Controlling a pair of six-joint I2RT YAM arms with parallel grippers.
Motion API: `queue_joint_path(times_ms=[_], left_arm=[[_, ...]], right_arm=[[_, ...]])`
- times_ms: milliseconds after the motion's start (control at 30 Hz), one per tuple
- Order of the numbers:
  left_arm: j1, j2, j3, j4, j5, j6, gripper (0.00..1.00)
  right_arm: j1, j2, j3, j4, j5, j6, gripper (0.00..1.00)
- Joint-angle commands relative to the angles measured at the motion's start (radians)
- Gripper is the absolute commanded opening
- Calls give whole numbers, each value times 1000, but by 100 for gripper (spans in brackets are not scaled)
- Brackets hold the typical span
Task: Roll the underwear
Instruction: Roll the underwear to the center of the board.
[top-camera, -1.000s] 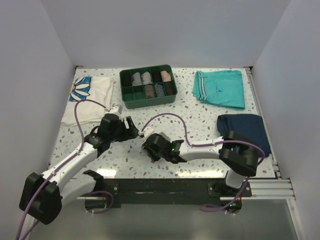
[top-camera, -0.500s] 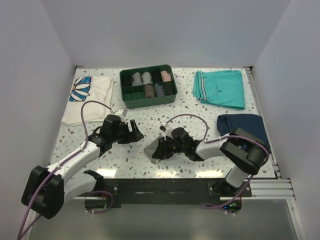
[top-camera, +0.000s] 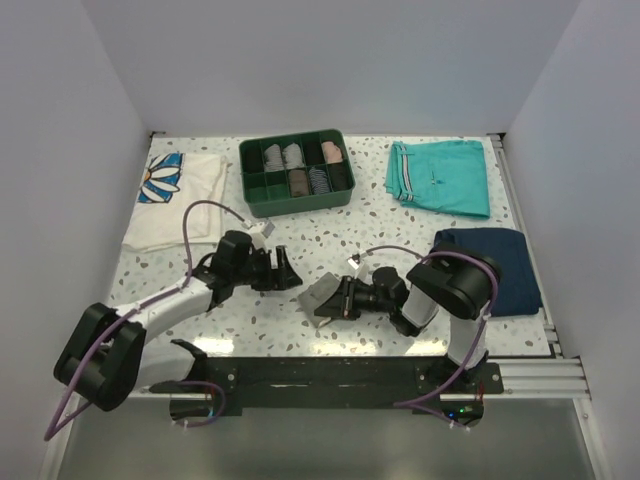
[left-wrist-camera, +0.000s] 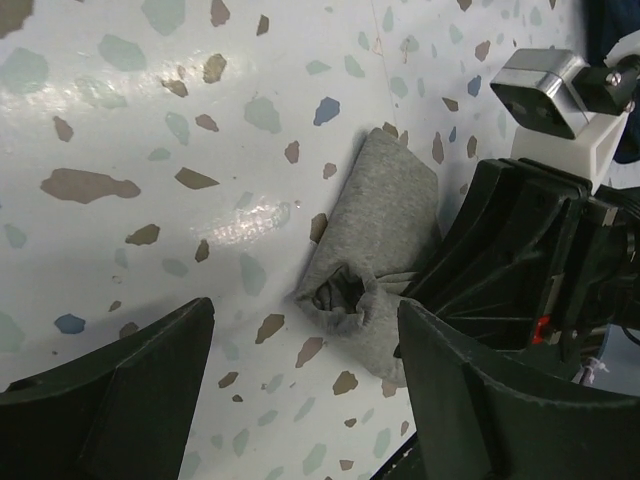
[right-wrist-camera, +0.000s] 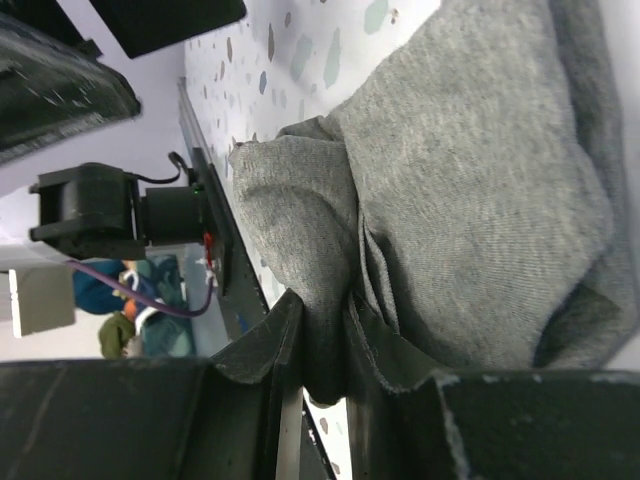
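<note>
The underwear (top-camera: 322, 294) is a small grey bundle on the speckled table near the front middle. In the left wrist view the underwear (left-wrist-camera: 378, 245) lies partly rolled, with an open cloth tube end facing me. My right gripper (top-camera: 342, 299) lies low on the table at the bundle's right side, shut on a fold of it. In the right wrist view the cloth (right-wrist-camera: 460, 170) fills the middle and right of the frame and a fold is pinched at the right gripper (right-wrist-camera: 326, 345). My left gripper (top-camera: 286, 271) stands open just left of the bundle, with nothing in the left gripper (left-wrist-camera: 305, 400).
A green divided tray (top-camera: 297, 206) with rolled items stands at the back middle. Teal shorts (top-camera: 440, 177) lie at the back right, a navy folded garment (top-camera: 503, 262) at the right, and a white flowered shirt (top-camera: 180, 195) at the back left.
My right gripper has turned and drawn back to the right, baring the grey bundle. The left gripper has slid right toward it, still open.
</note>
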Motion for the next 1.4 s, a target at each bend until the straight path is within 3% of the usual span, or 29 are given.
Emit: queue_joint_path(times_ms=[0,233,400,567,767,867,1000,1167,1367], left_arm=[[-66,63,7,70,0,28,79],[-127,152,-4,152,-3,-1,79],[-133,183,-25,198,10,-16,77],[-143,220,-22,235,32,-18,55],[-152,238,-41,279,66,-42,47],[-155,252,-41,291,72,-48,32],[-156,264,-2,264,70,-50,0],[-164,281,56,213,52,-31,0],[-169,273,114,163,41,-21,0]], right_arm=[[-1,17,-47,126,40,56,14],[-1,-121,-24,-147,78,-52,14],[-1,-165,-21,-226,94,-81,14],[-1,-179,-22,-246,98,-93,14],[-1,-228,-2,-353,112,-138,15],[1,-250,11,-411,117,-164,15],[2,-300,54,-595,138,-233,27],[79,-455,218,-1086,308,-449,53],[174,-552,369,-1402,592,-602,62]])
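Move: The grey underwear, partly rolled, has its middle some 8 cm to the right of the open left hand, about 5 cm back from it and 5 cm below. The right hand already pinches the folded edge; the underwear's middle lies about 3 cm ahead of that hand, straight in line sideways and level in height. The green box stands around 23 cm ahead of the left hand and 2 cm to its right, 4 cm below. The navy cloth lies about 38 cm right of the right hand, 9 cm ahead and 1 cm lower. The underwear's folded edge is passed from hand to hand: the left gripper comes about 5 cm right, 4 cm down and a little back onto its left end and shuts on it, while the right keeps its pinch and creeps 1.5 cm right. The right fingers then open, rising nearly 4 cm and going slightly forward as they tip some 30 degrees steeper down; the left, still gripping, starts to lift. ##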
